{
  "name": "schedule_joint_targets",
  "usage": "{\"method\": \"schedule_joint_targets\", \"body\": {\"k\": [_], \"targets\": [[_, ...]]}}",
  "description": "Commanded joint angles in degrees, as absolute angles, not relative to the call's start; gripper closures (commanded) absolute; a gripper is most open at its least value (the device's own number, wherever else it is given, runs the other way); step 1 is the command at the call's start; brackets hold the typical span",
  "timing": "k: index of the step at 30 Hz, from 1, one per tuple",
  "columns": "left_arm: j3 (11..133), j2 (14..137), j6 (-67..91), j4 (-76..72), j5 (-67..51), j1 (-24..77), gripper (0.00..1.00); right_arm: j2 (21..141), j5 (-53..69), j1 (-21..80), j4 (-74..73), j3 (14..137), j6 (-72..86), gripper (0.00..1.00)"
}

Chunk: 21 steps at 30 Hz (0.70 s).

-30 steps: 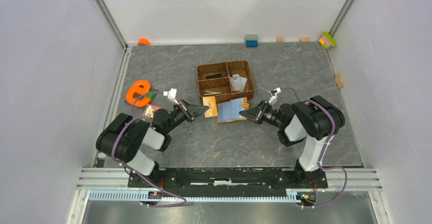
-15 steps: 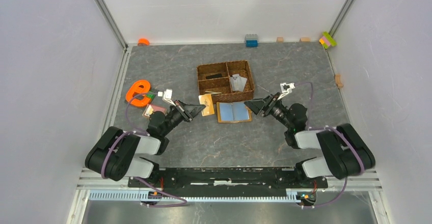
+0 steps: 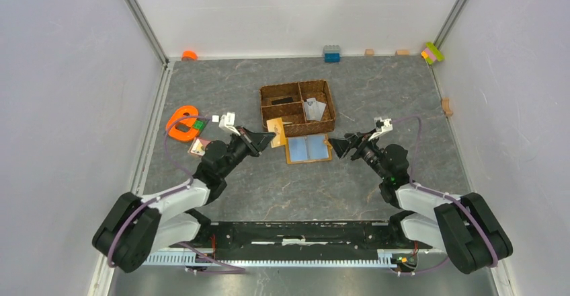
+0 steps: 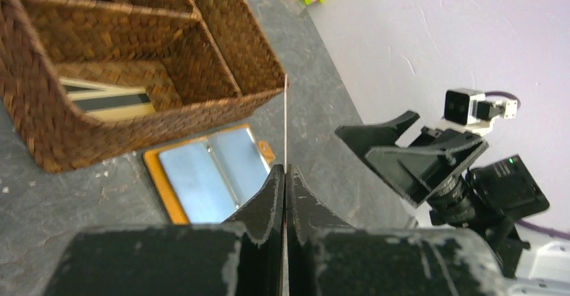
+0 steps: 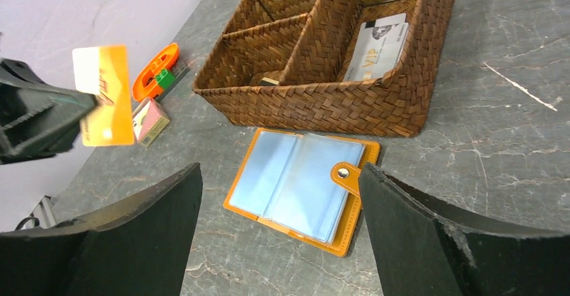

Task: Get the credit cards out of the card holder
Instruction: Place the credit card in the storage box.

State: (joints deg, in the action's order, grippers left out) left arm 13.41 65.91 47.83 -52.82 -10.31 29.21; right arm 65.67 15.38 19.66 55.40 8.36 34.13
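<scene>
The card holder (image 3: pixel 308 149) lies open on the table just in front of the woven tray, orange rim and pale blue lining up, its snap tab (image 5: pixel 345 174) on the right. My left gripper (image 3: pixel 261 139) is shut on an orange-yellow credit card (image 3: pixel 274 134) and holds it in the air left of the holder. That card shows edge-on (image 4: pixel 286 118) in the left wrist view and face-on (image 5: pixel 104 94) in the right wrist view. My right gripper (image 3: pixel 337 146) stands open to the right of the holder, with nothing between its fingers. A grey credit card (image 5: pixel 378 40) leans in the tray.
The brown woven divided tray (image 3: pixel 298 132) sits behind the holder with flat items in its compartments. An orange e-shaped toy (image 3: pixel 181 122) and a pink block (image 3: pixel 199 146) lie at the left. Toy bricks (image 3: pixel 331 54) line the back wall.
The right gripper has opened, let go of the holder's right edge and drawn back to the right. The left gripper has lifted the card slightly away from the holder. Both grippers have risen slightly.
</scene>
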Motion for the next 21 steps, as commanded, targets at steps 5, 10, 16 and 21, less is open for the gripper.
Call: {"method": "schedule_joint_targets", "body": {"k": [5, 10, 16, 21], "targets": [[33.0, 62.8, 38.8, -16.6, 6.8, 34.5, 0.98, 62.3, 12.2, 19.9, 55.8, 6.3, 31.2, 0.11], [52.1, 68.4, 30.7, 9.0, 5.1, 34.6, 0.98, 61.6, 11.6, 19.9, 56.7, 5.4, 31.3, 0.12], [60.1, 74.7, 18.3, 14.7, 7.9, 35.1, 0.98, 63.6, 10.4, 20.0, 57.4, 7.0, 33.0, 0.13], [60.5, 80.0, 6.5, 9.3, 23.9, 42.6, 0.98, 65.4, 11.3, 20.0, 54.5, 9.8, 36.8, 0.13]]}}
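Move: Ahead and a little right of the left hand, which already pinches the gold card, the storage box's near-left compartment lies some 16 cm out, 5 cm to the right and 13 cm below. The card holder lies open about 5 cm ahead, 14 cm right and 16 cm below; the grey cards' compartment is about 22 cm ahead and 17 cm right. From the empty right hand, the near-left compartment is roughly 18 cm ahead and 17 cm left. Carrying the gold card in shut fingers, the left hand arcs up and forward towards the near-left compartment, rising about 7 cm, then starts to sink by some 3 cm; overall about 7 cm forward. Meanwhile the wrist rolls about 40 degrees, its left side coming up, so the fingers slant down to the right and the card turns on edge. ##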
